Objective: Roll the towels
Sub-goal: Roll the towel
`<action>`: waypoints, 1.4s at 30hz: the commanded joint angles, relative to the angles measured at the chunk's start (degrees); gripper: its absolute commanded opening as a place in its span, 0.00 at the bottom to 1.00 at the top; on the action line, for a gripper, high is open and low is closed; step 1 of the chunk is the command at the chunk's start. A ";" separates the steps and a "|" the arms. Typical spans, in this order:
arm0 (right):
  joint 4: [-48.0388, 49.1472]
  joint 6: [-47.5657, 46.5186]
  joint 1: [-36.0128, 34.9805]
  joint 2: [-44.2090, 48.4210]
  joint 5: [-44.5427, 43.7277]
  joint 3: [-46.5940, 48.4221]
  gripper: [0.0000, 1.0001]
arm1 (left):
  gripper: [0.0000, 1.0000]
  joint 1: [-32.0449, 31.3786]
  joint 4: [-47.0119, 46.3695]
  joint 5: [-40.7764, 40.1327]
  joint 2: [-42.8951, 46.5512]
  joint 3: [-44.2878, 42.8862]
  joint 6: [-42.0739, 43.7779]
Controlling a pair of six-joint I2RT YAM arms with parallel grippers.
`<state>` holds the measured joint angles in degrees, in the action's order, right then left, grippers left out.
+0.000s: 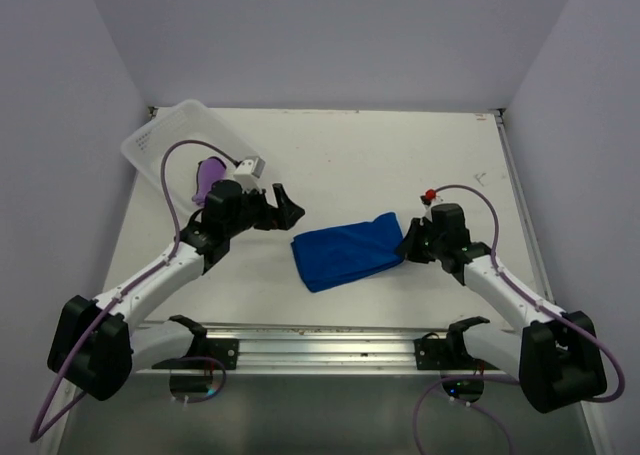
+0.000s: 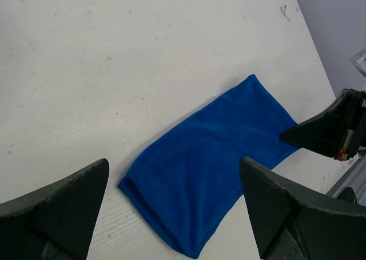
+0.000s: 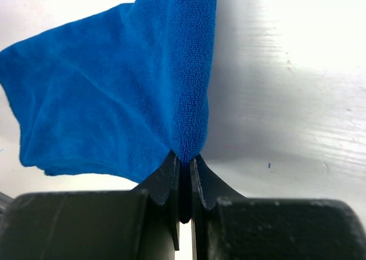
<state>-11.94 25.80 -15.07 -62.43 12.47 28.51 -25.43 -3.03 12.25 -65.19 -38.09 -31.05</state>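
Note:
A royal blue towel (image 1: 348, 253) lies folded on the white table, between my two arms. My right gripper (image 1: 408, 243) is shut on its right-hand edge; in the right wrist view the jaws (image 3: 183, 157) pinch a fold of the blue towel (image 3: 114, 88), which spreads away from them. My left gripper (image 1: 285, 207) hangs open just left of the towel's far left corner. The left wrist view has the blue towel (image 2: 211, 174) framed between the wide-apart fingers (image 2: 68, 197), which touch nothing. A purple towel (image 1: 207, 180) rests in the basket.
A white plastic basket (image 1: 170, 135) sits at the far left corner of the table, right behind the left wrist. A metal rail (image 1: 330, 340) runs along the near edge between the arm bases. Walls close in the table on three sides.

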 commanded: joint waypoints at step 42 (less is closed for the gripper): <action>-6.08 1.35 -15.16 4.60 -26.09 2.25 0.00 | 1.00 -10.60 -7.52 -0.82 -19.10 -12.80 -1.91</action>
<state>-19.75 26.11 -29.39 -57.82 -11.33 29.34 -35.81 -11.09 11.35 -84.12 -47.66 -34.70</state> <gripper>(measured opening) 0.070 0.994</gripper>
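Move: The blue towel's middle lies about 17 cm to the left hand's right, 2 cm nearer the base and 15 cm below. From the left hand, the white basket sits some 26 cm left and 24 cm ahead, with the purple roll in it roughly 20 cm left and 19 cm ahead. The right hand already grips the towel's right end; from that hand the towel's middle is about 14 cm left, 2 cm ahead and 5 cm down. The blue towel stays pinched at its right end by the shut right fingers, which ease right and down a couple of centimetres, then draw slightly back and rise again while the wrist rolls its left side down, setting the fingers steeper. Meanwhile the wide-open left hand sweeps about 9 cm right, sinking a little, to hang over the towel's left part without touching. ##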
